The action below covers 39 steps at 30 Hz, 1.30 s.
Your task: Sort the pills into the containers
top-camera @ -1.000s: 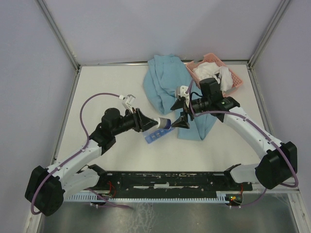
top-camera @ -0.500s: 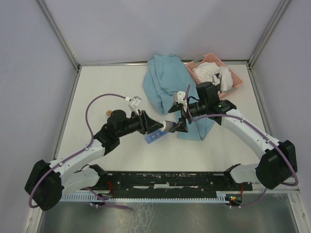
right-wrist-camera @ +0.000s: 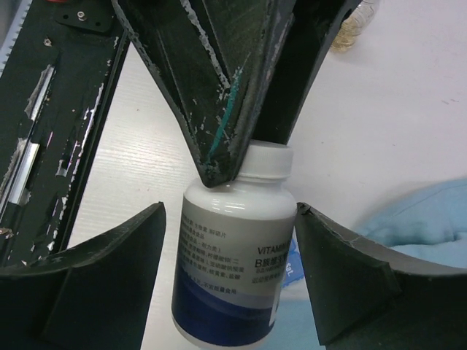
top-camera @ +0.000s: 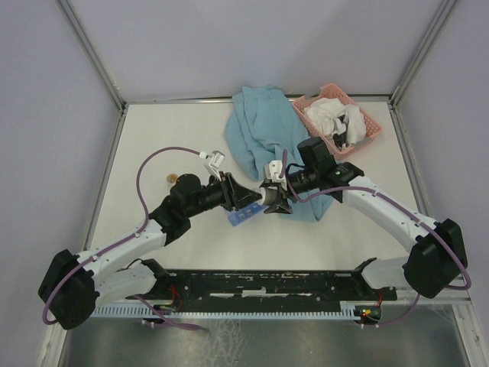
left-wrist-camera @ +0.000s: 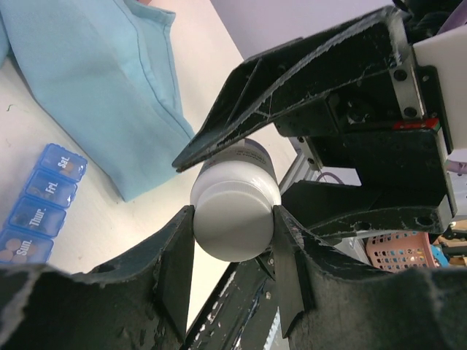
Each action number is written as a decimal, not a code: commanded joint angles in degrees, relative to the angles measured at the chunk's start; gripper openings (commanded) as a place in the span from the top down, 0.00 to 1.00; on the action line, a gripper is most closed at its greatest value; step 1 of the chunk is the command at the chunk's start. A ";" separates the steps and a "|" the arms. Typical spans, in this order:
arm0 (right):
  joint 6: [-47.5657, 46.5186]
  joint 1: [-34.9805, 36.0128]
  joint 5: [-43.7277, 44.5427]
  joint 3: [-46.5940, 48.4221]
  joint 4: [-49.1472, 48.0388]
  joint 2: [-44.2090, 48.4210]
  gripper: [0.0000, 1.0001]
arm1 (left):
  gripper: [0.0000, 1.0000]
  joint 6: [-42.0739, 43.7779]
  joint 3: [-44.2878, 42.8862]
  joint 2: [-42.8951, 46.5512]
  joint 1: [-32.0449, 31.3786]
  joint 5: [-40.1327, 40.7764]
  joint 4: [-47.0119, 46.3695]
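Note:
A white vitamin bottle with a blue band hangs level above the table between both arms. My left gripper is shut on its white cap. My right gripper is open and straddles the bottle's body; its left finger stands apart from the label and its right finger is almost touching. Below lies the containers strip, blue, lids marked with days. Tan pills show through the Sun lid. From above, the bottle sits between the left gripper and the right gripper, over the strip.
A light blue cloth lies behind the grippers and reaches under the right arm. A pink mesh basket with white rags stands at the back right. A small amber jar sits left of the left arm.
The left gripper has carried the bottle a little to the right. The right gripper has moved left, and its fingers now flank the bottle's body.

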<state>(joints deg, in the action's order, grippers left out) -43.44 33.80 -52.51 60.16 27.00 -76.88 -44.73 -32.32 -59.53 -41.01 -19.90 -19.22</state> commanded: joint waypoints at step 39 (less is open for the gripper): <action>-12.96 -0.90 -12.17 10.59 22.19 -2.24 0.96 | 0.05 53.46 14.15 11.43 -0.74 -15.32 -31.20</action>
<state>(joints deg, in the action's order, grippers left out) -52.69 33.10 -61.36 67.96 45.89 -79.57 -5.78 -16.38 -44.53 -41.60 -28.67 -43.42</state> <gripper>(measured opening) 0.610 0.959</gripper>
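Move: The white pill bottle is still pinched at its cap by the left fingers, its middle about 3 cm to the right of that hand and 1 cm ahead; it already sits between the right hand's open fingers, practically at that hand's point. From the left hand, the blue pill box lies on the table about 21 cm below, level fore and aft and some 1 cm left, and the glass jar stands roughly 24 cm left, 7 cm farther out and 18 cm below. The white bottle's body is pinched by the closing right fingers while the left hand holds still on the cap; only then do the left fingers open wide and let go. The left hand lifts about 6 cm up and leftward, then backs off and sinks partway, its wrist tilting fingers-up some 50 degrees. The right hand keeps its grip, drawing the bottle back about 3 cm, slightly up, turning slightly counter-clockwise. ##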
